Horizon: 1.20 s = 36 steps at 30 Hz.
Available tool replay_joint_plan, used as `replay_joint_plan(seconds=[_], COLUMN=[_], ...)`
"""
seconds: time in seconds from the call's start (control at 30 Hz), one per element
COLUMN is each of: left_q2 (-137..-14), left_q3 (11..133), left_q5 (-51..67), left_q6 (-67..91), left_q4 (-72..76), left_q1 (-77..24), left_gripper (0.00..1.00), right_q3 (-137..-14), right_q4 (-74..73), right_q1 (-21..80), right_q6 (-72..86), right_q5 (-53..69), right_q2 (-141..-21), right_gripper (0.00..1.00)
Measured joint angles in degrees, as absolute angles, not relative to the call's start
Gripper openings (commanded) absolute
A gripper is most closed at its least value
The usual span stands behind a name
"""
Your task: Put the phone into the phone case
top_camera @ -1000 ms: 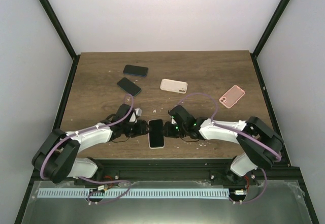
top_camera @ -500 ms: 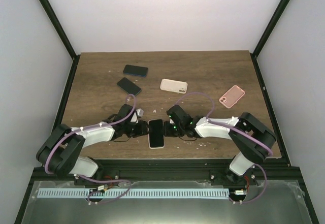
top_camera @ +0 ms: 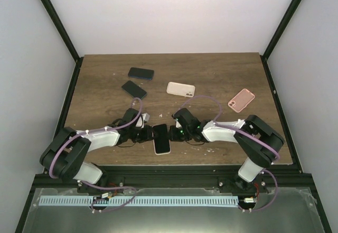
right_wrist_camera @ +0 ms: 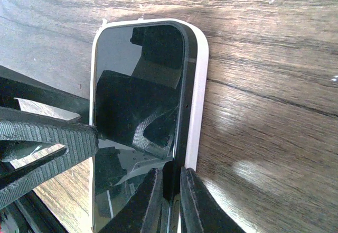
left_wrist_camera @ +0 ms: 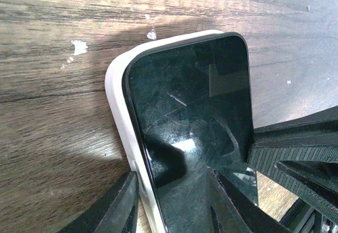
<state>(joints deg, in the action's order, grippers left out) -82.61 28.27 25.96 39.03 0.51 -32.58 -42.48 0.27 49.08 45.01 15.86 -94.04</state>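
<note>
The phone, black glass up, lies in the white phone case near the table's front edge. My left gripper meets it from the left. In the left wrist view its jaws stand apart astride the case's left wall, one finger outside the wall, the other on the phone's screen. From the right comes my right gripper. Its jaws are nearly together, pinching the phone's black right edge just inside the white case rim.
Two dark phones lie at the back left. A cream case sits mid-table and a pink case to the right. The black front rail runs just in front of both grippers.
Both grippers have narrowed and pushed in closer to the phone. The phone and case have turned slightly, their far end shifting left.
</note>
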Motion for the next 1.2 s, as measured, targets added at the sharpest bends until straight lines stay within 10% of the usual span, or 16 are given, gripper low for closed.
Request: replay_joint_plan(seconds=[0.43,1.2], left_q2=[-83.13,-78.52], left_q3=[28.27,28.03], left_q5=[27.49,26.15], left_q6=[38.76,38.98], left_q4=[1.02,-3.88], left_q1=[-31.92,-32.47], left_gripper=[0.37,0.40], right_q3=[-42.48,-37.43], right_q4=[1.21,4.32], right_q1=[48.27,48.86], right_q6=[42.96,49.76], right_q5=[18.17,16.86], right_q2=[-94.83,-90.63], right_gripper=[0.10,0.61])
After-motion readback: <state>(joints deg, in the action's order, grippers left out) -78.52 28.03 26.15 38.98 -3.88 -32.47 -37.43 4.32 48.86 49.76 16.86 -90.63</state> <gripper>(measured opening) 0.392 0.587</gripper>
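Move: The phone lies on the white case, standing a little proud along its right long edge. The left hand's fingers straddle the left long edge, with the phone's middle about 4 cm to the right, 3 cm back and 1 cm below. For the right hand, at the right edge, it is about 4 cm left, 3 cm back and 1 cm below. The spare phone lies some 22 cm ahead and 10 cm left of the left hand, and the cream case 22 cm ahead and 6 cm right of the right hand. Both hands keep pressing on the phone's long edges at first, then come free. The right rises about 1.5 cm while shifting as far to the right, opens from nearly shut to over half, then slips back about 1 cm and sinks again astride the right edge. The left lifts nearly 1.5 cm, eases back a little and half sinks again, its opening unchanged. ##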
